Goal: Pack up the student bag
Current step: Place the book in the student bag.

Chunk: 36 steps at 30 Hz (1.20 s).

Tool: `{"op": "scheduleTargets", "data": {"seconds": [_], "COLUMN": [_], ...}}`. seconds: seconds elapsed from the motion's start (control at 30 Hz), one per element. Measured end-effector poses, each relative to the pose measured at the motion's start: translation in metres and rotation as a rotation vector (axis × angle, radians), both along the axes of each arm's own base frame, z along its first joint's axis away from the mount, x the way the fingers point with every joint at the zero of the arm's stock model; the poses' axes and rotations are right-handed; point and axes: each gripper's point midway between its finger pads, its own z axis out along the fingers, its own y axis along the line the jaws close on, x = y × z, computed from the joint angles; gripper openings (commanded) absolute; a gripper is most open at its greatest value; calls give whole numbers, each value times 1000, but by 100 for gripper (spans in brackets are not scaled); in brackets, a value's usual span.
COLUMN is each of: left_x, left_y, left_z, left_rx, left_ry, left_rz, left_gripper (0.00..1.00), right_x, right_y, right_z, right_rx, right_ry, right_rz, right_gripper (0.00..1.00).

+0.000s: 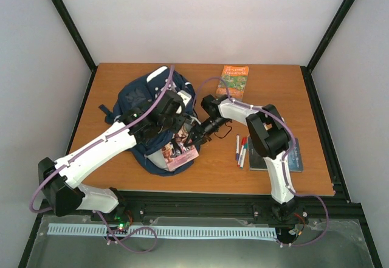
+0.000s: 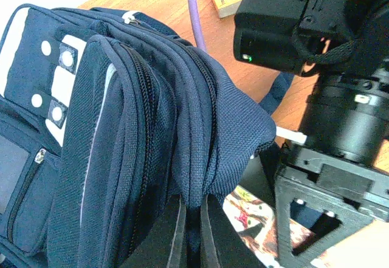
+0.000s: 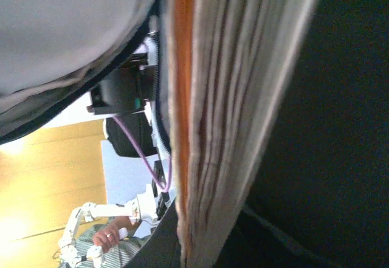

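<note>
The student bag (image 1: 143, 101) is a navy backpack lying on the left half of the table, its opening facing the near edge. My left gripper (image 1: 174, 124) is shut on a fold of the bag's navy fabric (image 2: 200, 158) at the opening's rim and holds it up. My right gripper (image 1: 194, 135) is shut on a thin book; its page edges (image 3: 225, 128) fill the right wrist view. The book's pink picture cover (image 1: 180, 157) sticks out of the bag's mouth and also shows under the lifted fabric (image 2: 246, 212). The right wrist (image 2: 340, 98) hangs close beside the left fingers.
An orange book (image 1: 233, 80) lies at the back of the wooden table (image 1: 109, 85). A few pens (image 1: 240, 150) lie right of the bag. A blue book (image 1: 296, 158) sits partly under the right arm near the front right edge.
</note>
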Motion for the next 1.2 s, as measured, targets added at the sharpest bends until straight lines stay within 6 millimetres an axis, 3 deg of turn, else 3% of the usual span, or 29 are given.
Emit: {"op": "scheduleTargets", "data": {"seconds": [0.27,0.53,0.7,0.9,1.2], "left_x": [-8,-19,-19,-19,-18], "left_y": [10,31,32,30,24], "left_z": [13,36,36,36,41], "left_rx": [-20,-41,-38,-49,-82], "left_ry": [-34,-111,-114,-114,-125], "left_rz": [4,18,19,11,-3], "left_gripper": [1,1,1,1,1], "right_x": [6,7,6,7,40], "right_y": [-4,-1,1,7,32], "right_z": [-56,-61,-57,-33,2], "right_rx": [-150,-167,-145,-81,-7], "right_ry": [14,-25,-37,-69,-163], "right_rz": [-24,-13,-4,-3,-33], "right_gripper": [3,3,3,3,3]}}
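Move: The right hand grips the book near its far right corner, the book's middle about 4 cm back and 4 cm left, slightly lower; the backpack's open pocket is about 7 cm left, level fore and aft and 5 cm below. The markers lie some 20 cm right and 4 cm back, the orange book 17 cm right and 24 cm ahead, both on the table. From the left hand, still pinching the bag's rim, the pocket is about 17 cm below, 6 cm back and 2 cm left. Keeping its pinch on the book's edge, the right hand drops about 6 cm to lower the book into the open pocket, pauses there, then comes back up about as far while going forward 4 cm and left 3 cm, tucking the book in under the raised flap with a slight tilt of the hand. Meanwhile the left hand, shut on the rim throughout, draws it up some 4 cm, a little left and back, tilting its fingers up slightly to hold the mouth open. ##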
